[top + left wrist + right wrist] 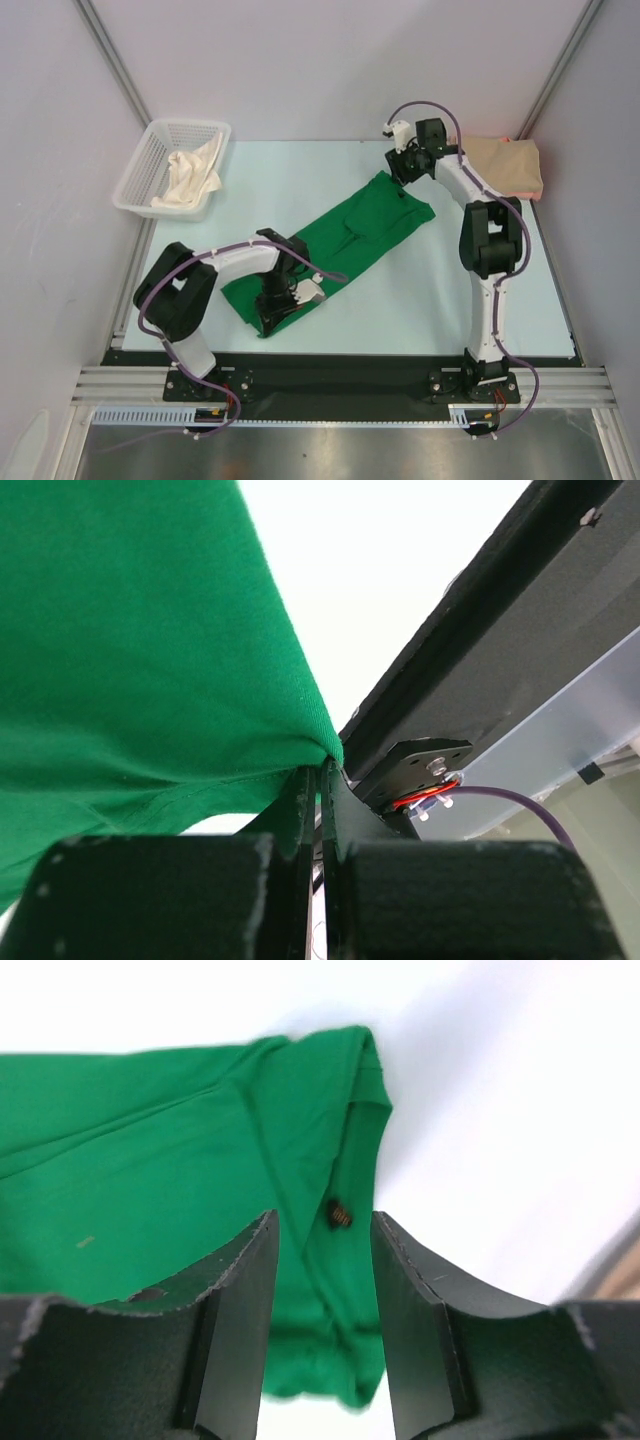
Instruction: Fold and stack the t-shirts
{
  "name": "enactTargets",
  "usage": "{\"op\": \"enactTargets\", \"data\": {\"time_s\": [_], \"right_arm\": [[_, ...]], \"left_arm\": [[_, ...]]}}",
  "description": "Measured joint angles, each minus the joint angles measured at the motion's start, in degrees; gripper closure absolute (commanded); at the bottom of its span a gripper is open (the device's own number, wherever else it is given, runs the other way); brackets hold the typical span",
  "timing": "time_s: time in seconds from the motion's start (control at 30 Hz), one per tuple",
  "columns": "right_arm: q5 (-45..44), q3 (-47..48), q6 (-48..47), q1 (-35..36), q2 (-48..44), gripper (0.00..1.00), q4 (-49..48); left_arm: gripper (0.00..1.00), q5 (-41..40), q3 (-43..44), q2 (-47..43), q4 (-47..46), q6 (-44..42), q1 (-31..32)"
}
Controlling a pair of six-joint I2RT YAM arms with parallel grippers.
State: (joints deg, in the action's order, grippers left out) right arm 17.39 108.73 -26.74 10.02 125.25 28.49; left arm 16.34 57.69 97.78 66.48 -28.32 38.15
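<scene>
A bright green t-shirt (370,225) lies diagonally across the middle of the table, partly folded into a long strip. My left gripper (272,312) is shut on its near-left edge. In the left wrist view the green fabric (150,630) is pinched at the tips of the closed gripper (322,775). My right gripper (397,172) hovers over the shirt's far corner, open. In the right wrist view its fingers (325,1230) straddle that corner of the green t-shirt (150,1160) without closing on it. A folded tan t-shirt (505,165) with a pink edge (510,138) lies at the back right.
A white mesh basket (140,160) holding a cream cloth (190,175) stands at the back left. Grey walls close in the table on the left, back and right. A black rail (340,370) with the arm bases runs along the near edge.
</scene>
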Motion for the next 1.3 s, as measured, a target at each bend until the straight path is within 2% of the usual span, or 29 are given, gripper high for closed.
{"op": "enactTargets", "data": {"time_s": [0.17, 0.37, 0.6, 0.8, 0.9, 0.93, 0.97, 1.0, 1.13, 1.3], "right_arm": [[-5.1, 3.0, 0.4, 0.5, 8.4, 0.53, -1.9], [-8.0, 8.9, 1.0, 0.6, 14.0, 0.52, -1.7], [-6.9, 16.0, 1.0, 0.5, 17.2, 0.56, -0.4], [-3.8, 17.8, 1.1, 0.5, 20.1, 0.59, 1.3], [-2.7, 18.7, 1.2, 0.5, 20.7, 0.68, 1.4], [-2.4, 18.9, 1.3, 0.6, 20.9, 0.79, 1.6], [-2.1, 19.3, 1.2, 0.7, 21.1, 0.94, 1.7], [-1.8, 19.7, 1.4, 0.7, 21.5, 1.0, 1.7], [-2.0, 21.7, 2.5, 1.3, 22.8, 1.0, 1.2], [-2.2, 27.9, 3.7, 2.3, 26.9, 1.0, -0.2]], "left_arm": [[1.0, 0.5, 0.7, 1.5, 0.0, 0.3, 1.3], [1.0, 0.9, 1.5, 3.0, 0.2, 0.9, 1.5], [1.0, 2.6, 4.8, 5.6, 0.5, 1.9, 1.6], [1.0, 2.5, 4.9, 5.7, 0.7, 2.0, 2.3], [1.0, 2.3, 4.9, 5.7, 0.7, 1.9, 2.8], [1.0, 2.2, 4.9, 5.7, 0.7, 1.9, 2.9], [1.0, 2.1, 4.9, 5.7, 0.7, 1.9, 3.0], [0.99, 1.9, 4.8, 5.6, 0.7, 1.9, 3.2], [1.0, 1.2, 3.9, 4.5, 0.7, 1.7, 4.8], [0.99, 0.5, 3.4, 2.6, 1.4, 1.1, 9.7]]}}
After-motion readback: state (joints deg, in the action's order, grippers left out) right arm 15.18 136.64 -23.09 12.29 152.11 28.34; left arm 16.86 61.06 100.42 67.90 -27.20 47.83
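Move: The far corner of the green t-shirt, where the open right hand will pinch, lies about 6 cm ahead of it, 1 cm to its left and 10 cm below. The shirt's right-hand corner is some 6 cm back and 6 cm right of that hand; the cardboard lies roughly 10 cm ahead and 19 cm right. From the left hand, already gripping the near corner, that far corner is about 50 cm ahead and 22 cm right. Down and forward goes the half-open right hand, about 9 cm down and 5 cm out with a small bob up on the way, until its fingers shut and pinch the t-shirt beside its far corner; it then draws the cloth a few centimetres forward and left, staying low. The left hand keeps its grip on the near corner, shifting a little right and at the end back, away from the right hand. ##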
